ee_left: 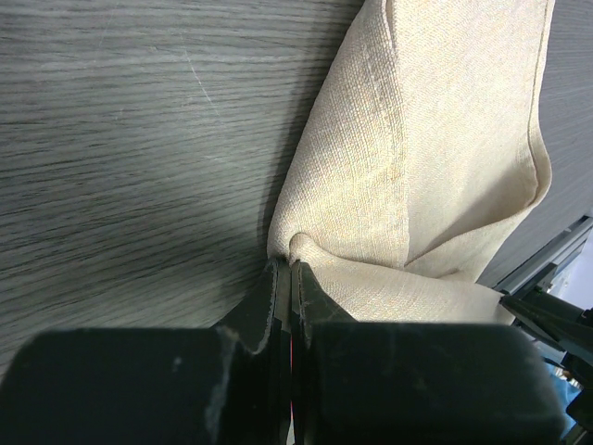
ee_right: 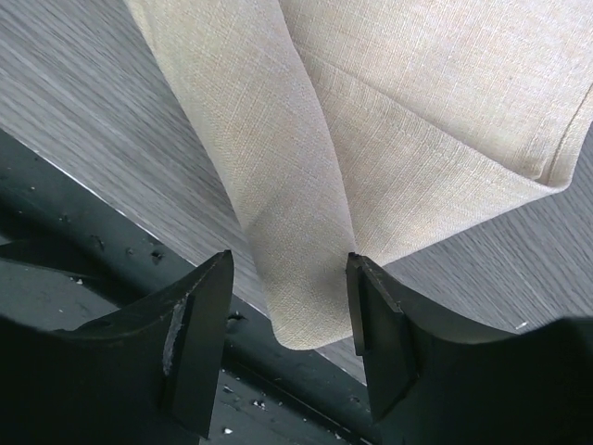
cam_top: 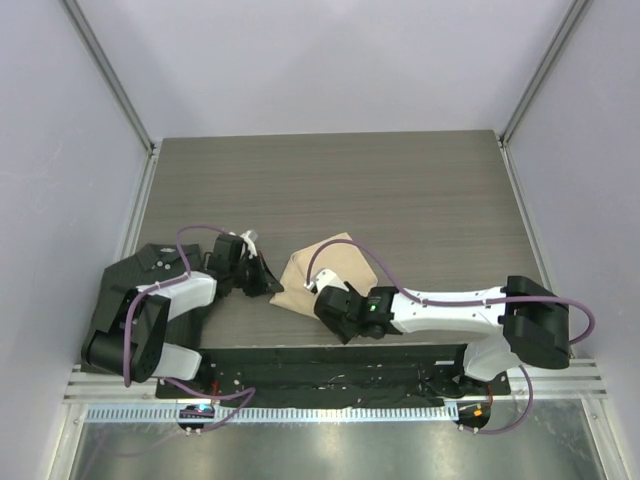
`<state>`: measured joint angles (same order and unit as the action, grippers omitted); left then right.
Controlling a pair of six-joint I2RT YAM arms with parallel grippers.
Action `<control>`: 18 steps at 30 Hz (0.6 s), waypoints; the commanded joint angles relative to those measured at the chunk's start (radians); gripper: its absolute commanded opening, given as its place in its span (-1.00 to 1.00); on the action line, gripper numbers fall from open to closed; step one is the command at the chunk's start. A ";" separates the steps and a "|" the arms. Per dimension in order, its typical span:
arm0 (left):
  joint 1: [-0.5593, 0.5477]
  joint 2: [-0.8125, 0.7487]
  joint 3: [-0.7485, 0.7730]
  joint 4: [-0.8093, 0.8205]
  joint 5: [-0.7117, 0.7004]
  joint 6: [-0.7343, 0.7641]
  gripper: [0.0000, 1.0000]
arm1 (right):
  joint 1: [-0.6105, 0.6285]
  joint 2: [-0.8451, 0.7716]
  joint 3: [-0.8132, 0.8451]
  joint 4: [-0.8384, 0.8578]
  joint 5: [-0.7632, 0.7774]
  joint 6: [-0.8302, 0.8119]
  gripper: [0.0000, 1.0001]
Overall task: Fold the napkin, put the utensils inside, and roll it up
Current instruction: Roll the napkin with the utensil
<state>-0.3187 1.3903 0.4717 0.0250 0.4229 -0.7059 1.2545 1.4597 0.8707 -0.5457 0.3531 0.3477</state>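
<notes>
The beige napkin (cam_top: 340, 262) lies rumpled and partly folded on the dark wood table (cam_top: 400, 190), near its front edge. My left gripper (cam_top: 272, 287) is at the napkin's left corner; in the left wrist view its jaws are shut on a pinch of napkin (ee_left: 398, 158), left gripper (ee_left: 291, 267). My right gripper (cam_top: 322, 297) stands open at the napkin's near corner. A folded flap of napkin (ee_right: 306, 213) hangs between the fingers (ee_right: 199, 315) of the right gripper (ee_right: 289, 273) without being clamped. The utensils are out of view.
A dark ribbed cloth (cam_top: 150, 262) lies under the left arm at the table's left. A black strip (cam_top: 330, 362) runs along the front edge, just below the napkin's corner. Walls enclose the table's left, right and back.
</notes>
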 commanded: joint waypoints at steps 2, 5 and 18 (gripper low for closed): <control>-0.005 0.013 0.016 -0.054 -0.021 0.020 -1.00 | 0.002 0.005 -0.039 0.061 0.009 0.014 0.13; -0.005 0.015 0.019 -0.056 -0.021 0.020 -1.00 | -0.001 0.007 -0.068 0.090 -0.015 0.016 0.09; -0.005 0.021 0.044 -0.079 -0.033 0.029 -1.00 | -0.227 -0.029 -0.176 0.237 -0.513 -0.078 -0.37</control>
<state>-0.3199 1.3949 0.4885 -0.0025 0.4191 -0.7017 1.1065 1.4429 0.7193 -0.3744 0.1135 0.2993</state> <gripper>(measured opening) 0.013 0.365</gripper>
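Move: The near right end of the rolled napkin lies some 4 cm below my open right hand and about 1 cm to its right, between the fingers. From that hand, the napkin's left end is about 16 cm left and 9 cm ahead, and the right corner of the still flat flap about 11 cm ahead and 5 cm right, both some 4 cm down. For my left hand, the roll's near end is about 17 cm right and 9 cm back. I lower my right hand about 3.5 cm over the near end of the roll, easing some 1 cm to the right, so the fingers straddle it. As I sink I close them and begin to pinch the cloth from both sides, tipping about 10 degrees steeper at the end. My left fingers stay shut, still holding the napkin's left end. ##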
